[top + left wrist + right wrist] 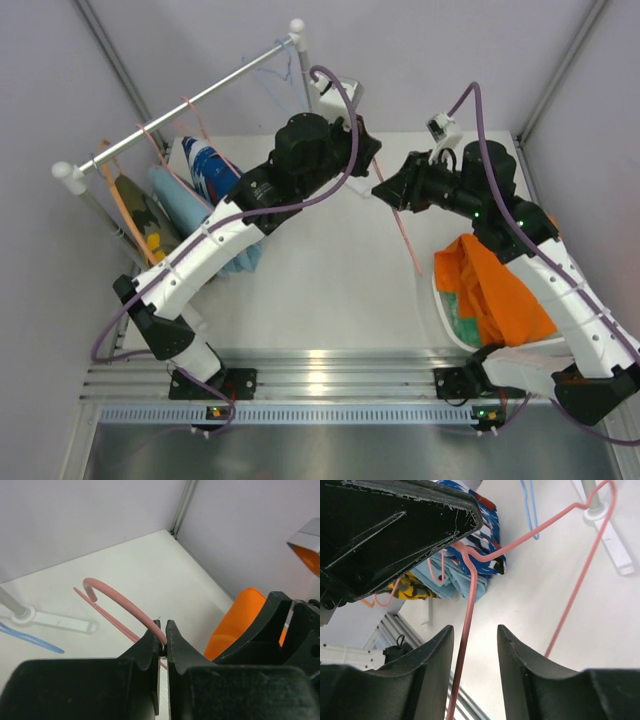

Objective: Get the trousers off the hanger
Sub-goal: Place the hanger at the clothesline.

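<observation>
A bare pink wire hanger (408,245) hangs over the middle of the table between both arms. My left gripper (164,625) is shut on the hanger (125,602) just below its hook. My right gripper (475,630) is open, and one leg of the hanger (470,595) runs between its fingers, close to the left one. Orange trousers (495,290) and mint green trousers (462,315) lie in a white basket (441,300) at the right. Blue-and-white patterned trousers (205,165), light blue trousers (180,200) and camouflage trousers (140,215) hang on the rail (190,100).
A thin blue hanger (280,60) dangles near the rail's far end, by its white post. The rack's white foot (55,621) lies on the table at the back. Grey walls close in on both sides, and a metal rail runs along the near edge.
</observation>
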### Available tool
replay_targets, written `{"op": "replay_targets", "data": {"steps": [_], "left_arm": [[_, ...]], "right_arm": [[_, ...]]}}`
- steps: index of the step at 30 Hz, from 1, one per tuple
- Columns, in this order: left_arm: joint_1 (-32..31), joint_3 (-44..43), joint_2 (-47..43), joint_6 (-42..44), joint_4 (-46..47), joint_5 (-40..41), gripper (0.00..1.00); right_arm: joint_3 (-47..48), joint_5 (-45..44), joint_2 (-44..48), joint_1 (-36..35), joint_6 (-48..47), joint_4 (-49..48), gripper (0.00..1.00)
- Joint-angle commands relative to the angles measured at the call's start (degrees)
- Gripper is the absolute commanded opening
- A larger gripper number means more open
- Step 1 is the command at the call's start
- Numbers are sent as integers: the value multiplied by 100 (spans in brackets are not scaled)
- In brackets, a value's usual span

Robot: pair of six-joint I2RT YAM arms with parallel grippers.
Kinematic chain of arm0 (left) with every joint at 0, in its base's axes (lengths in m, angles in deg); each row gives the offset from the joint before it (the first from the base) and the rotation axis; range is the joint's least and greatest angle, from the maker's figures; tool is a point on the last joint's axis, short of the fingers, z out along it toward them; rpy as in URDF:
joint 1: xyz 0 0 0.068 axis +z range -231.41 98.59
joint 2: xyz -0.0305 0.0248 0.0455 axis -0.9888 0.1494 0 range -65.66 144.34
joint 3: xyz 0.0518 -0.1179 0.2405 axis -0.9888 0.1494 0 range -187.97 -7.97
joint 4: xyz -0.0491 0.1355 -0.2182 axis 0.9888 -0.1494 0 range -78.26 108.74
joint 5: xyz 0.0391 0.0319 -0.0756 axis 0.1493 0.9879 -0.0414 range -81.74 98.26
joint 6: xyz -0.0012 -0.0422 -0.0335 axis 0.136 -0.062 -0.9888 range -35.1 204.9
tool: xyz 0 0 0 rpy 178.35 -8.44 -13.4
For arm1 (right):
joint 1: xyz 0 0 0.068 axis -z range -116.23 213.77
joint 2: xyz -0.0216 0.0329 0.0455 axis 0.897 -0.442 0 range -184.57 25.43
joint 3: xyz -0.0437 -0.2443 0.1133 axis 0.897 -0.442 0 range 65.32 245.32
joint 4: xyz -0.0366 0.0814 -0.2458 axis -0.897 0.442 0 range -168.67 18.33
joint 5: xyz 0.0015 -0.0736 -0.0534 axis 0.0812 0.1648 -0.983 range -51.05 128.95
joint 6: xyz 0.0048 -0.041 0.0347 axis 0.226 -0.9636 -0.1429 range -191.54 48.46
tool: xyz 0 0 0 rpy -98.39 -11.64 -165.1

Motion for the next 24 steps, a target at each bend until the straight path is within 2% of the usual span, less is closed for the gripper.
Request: {"op": "replay_targets", "data": {"steps": [1, 2, 5, 6, 7, 11, 12, 13, 15, 16, 19, 21, 24], "left_arm": [[-33, -442, 123, -204, -549, 381, 0], [-51, -442, 133, -231, -559, 372, 0], [-157, -451, 142, -302, -646, 442, 0], [-166, -451, 150, -310, -655, 416, 0], [-183, -442, 150, -337, -673, 407, 0], [-201, -355, 63, -355, -708, 320, 1], [-201, -319, 19, -355, -682, 285, 5], [-201, -293, -69, -355, -656, 267, 16], [-201, -214, -218, -372, -585, 197, 32], [-201, -205, -280, -390, -576, 196, 49], [-201, -108, -482, -495, -541, 179, 70], [-201, 41, -648, -591, -471, 100, 75], [-201, 383, -921, -784, -340, -102, 77]], "right_arm": [[140, -341, 188, -13, -302, 122, 39], [53, -358, 180, -13, -302, 61, 37], [-114, -420, 206, -13, -275, -89, 19], [-159, -446, 215, -13, -258, -133, 5], [-194, -464, 258, -13, -240, -186, 0], [-387, -473, 285, -13, -30, -458, 0], [-414, -455, 294, -4, 23, -502, 0], [-440, -420, 303, -4, 76, -537, 0], [-528, -420, 311, -4, 251, -634, 0], [-580, -429, 329, 22, 322, -652, 0], [-703, -411, 390, 66, 568, -836, 0], [-757, -437, 425, 93, 709, -959, 0], [-774, -490, 469, 163, 823, -1030, 0]]}}
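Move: In the left hand's closed fingers the pink hanger is still held at its neck. The hanger's near shoulder, aimed at by both hands, lies about 6 cm back, 3 cm right and 5 cm below the left hand, and only 1 cm to the left of the open right hand, between its fingers. The blue hanger on the clothesline is some 15 cm ahead and 16 cm left of the left hand, about level; the orange trousers lie about 4 cm back, 27 cm right and 35 cm below the right hand. Passing the hanger across, the right hand shuts its fingers and pinches the shoulder just beside the neck, then keeps hold while sinking about 3 cm. The left hand, still gripping, lowers the neck some 3.5 cm, then opens wide, lets go and draws back about 3 cm and slightly left while rising again. ##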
